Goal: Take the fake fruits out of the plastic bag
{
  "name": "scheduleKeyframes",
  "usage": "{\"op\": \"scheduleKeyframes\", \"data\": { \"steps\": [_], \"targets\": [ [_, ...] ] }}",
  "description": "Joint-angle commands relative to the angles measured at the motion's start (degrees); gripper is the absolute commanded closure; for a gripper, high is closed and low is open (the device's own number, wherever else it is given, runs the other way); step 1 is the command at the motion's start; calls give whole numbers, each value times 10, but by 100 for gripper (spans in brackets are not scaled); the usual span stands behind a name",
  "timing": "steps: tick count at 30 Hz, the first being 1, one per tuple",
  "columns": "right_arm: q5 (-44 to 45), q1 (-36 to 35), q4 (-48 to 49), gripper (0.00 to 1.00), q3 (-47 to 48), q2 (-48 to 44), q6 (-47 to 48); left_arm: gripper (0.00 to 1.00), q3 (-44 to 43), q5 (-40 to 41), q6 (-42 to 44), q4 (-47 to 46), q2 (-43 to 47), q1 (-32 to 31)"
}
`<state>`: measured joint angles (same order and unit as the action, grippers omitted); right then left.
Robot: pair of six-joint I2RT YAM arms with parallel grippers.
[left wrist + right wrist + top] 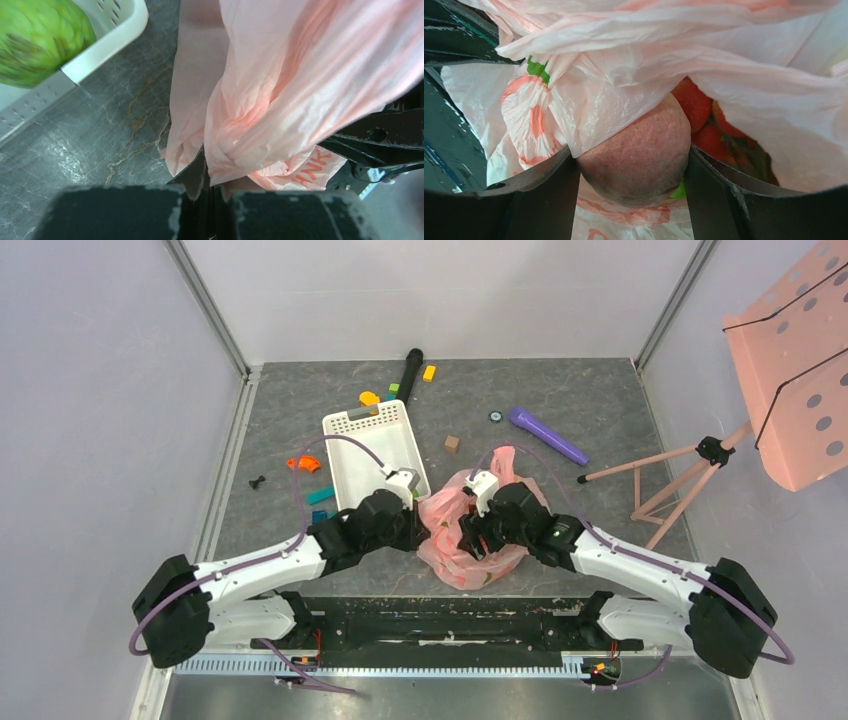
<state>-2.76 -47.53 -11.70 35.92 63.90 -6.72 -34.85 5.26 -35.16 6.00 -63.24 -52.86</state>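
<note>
The pink plastic bag [450,550] lies crumpled between my two arms near the table's front. My left gripper [212,192] is shut on a fold of the bag's [270,100] left edge; from above it [420,530] sits at the bag's left side. My right gripper [634,170] is inside the bag's mouth, shut on a pink-red round fruit [636,157] that fills the gap between its fingers. Red berries [704,120] lie deeper in the bag [624,95], behind that fruit. A green fruit [40,40] rests in the white basket [115,35].
The white basket [375,455] stands just left of the bag. Behind it lie a purple cylinder [548,435], a black cylinder [410,372], a brown block [452,443] and several small coloured blocks [305,465]. A pink music stand [790,370] leans in at the right.
</note>
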Motion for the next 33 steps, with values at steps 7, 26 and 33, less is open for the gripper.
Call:
{"op": "scheduleKeyframes", "data": {
  "steps": [7, 26, 33],
  "targets": [
    [-14, 2, 62, 36, -94, 76, -33, 98, 43, 86, -13, 50, -39, 3],
    [-25, 7, 141, 2, -106, 0, -83, 98, 74, 89, -37, 40, -58, 0],
    [-41, 8, 170, 2, -81, 56, -96, 98, 72, 80, -37, 30, -65, 0]
  ]
}}
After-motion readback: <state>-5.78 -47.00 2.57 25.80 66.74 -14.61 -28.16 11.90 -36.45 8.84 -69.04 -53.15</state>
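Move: The right hand holds the peach between its fingers, its spot in the bag about 6 cm straight below; red fruits lie roughly 5 cm ahead of that hand and 4 cm lower. The left hand pinches the bag's left rim, the peach some 10 cm to its right and 2 cm lower. From the left hand, the green fruit in the basket lies about 17 cm ahead, 4 cm left and 7 cm down, the basket's middle about 25 cm ahead, 12 cm left. The right fingers let go of the peach: that hand sinks about 6 cm into the bag, opening from two-thirds to fully wide on the way, then rises back a couple of centimetres. Keeping its pinch on the plastic, the left hand drags the rim some 8 cm down towards the table and, after the first stretch, 5 cm left as well, its wrist rolling left side up. ##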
